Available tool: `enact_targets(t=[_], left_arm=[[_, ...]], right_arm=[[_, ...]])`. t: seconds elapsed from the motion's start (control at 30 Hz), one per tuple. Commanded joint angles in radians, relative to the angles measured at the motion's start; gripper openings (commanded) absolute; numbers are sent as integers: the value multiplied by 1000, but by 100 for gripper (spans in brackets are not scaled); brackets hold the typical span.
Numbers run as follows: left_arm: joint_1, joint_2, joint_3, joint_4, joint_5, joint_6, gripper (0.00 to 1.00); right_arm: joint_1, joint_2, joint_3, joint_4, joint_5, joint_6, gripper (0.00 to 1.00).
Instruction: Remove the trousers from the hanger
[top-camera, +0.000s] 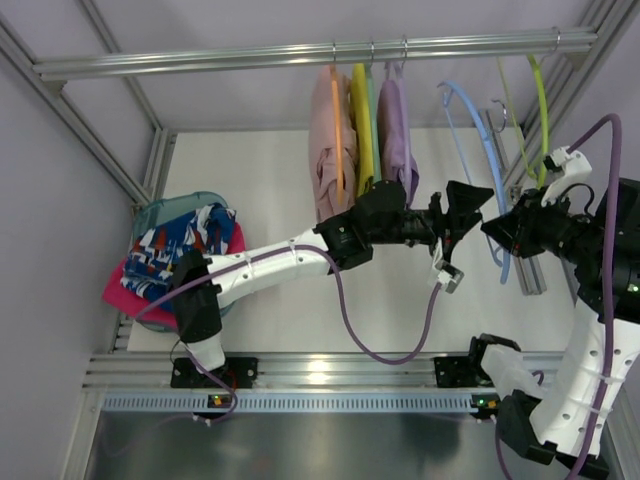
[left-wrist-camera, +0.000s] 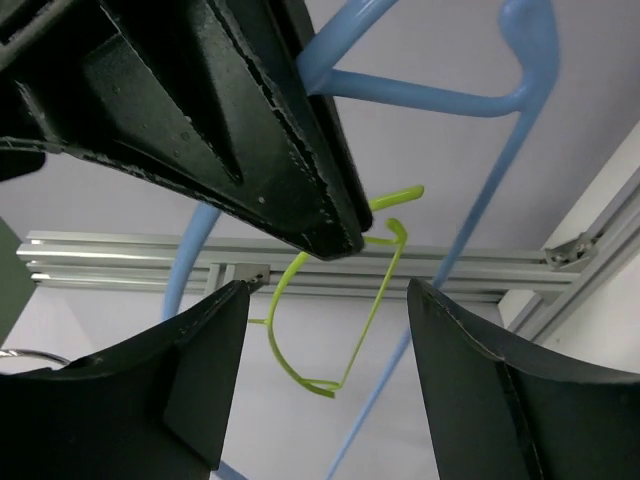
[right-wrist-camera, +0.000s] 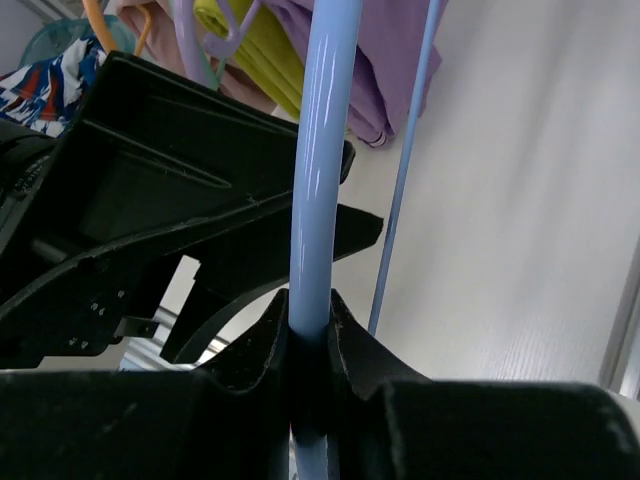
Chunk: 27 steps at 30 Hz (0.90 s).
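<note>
The trousers (top-camera: 185, 245), dark blue with a white and red print, lie bunched in the basket at the far left, off the hanger; a corner of them (right-wrist-camera: 45, 80) shows in the right wrist view. The bare light-blue hanger (top-camera: 470, 115) hangs tilted under the rail. My right gripper (top-camera: 497, 228) is shut on its thick arm (right-wrist-camera: 318, 150), the fingers (right-wrist-camera: 308, 310) pinching it from both sides. My left gripper (top-camera: 472, 205) reaches in beside it, open (left-wrist-camera: 328, 290). The hanger's blue bar (left-wrist-camera: 480, 210) crosses the gap between its fingers without touching either.
Pink, yellow and lilac garments (top-camera: 360, 140) hang from the metal rail (top-camera: 300, 55). A yellow-green hanger hangs at the rail's right end. A teal basket (top-camera: 165, 212) with a magenta garment (top-camera: 120, 290) sits at the left. Aluminium frame posts flank the white table (top-camera: 250, 190).
</note>
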Motion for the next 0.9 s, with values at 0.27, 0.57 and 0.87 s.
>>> enact_targets(t=[0.27,0.57,0.87], left_arm=[[-13,-108,-112,260,-97,99,66],[-13,-220,-295,315,-108,108,65],[-11,-99,-148,338,-60,147,67]], right_arm=[[49,-88,-143,-42,13,45,0],[49,-59,-152,-77,-39,24,0],[47,-88,-172,-97,-40,25,0]])
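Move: The empty blue hanger's neck is about 6 cm ahead of the open left hand, 4 cm to its right and 7 cm above. The right gripper, which already pinches the hanger's near end, is about 5 cm back from the left hand, 4 cm to its right and 2 cm lower. From the right hand, the neck lies some 11 cm ahead, straight in line, and 9 cm up. The open left hand dips, then goes left and up, while the right lowers its hanger about 5 cm. ##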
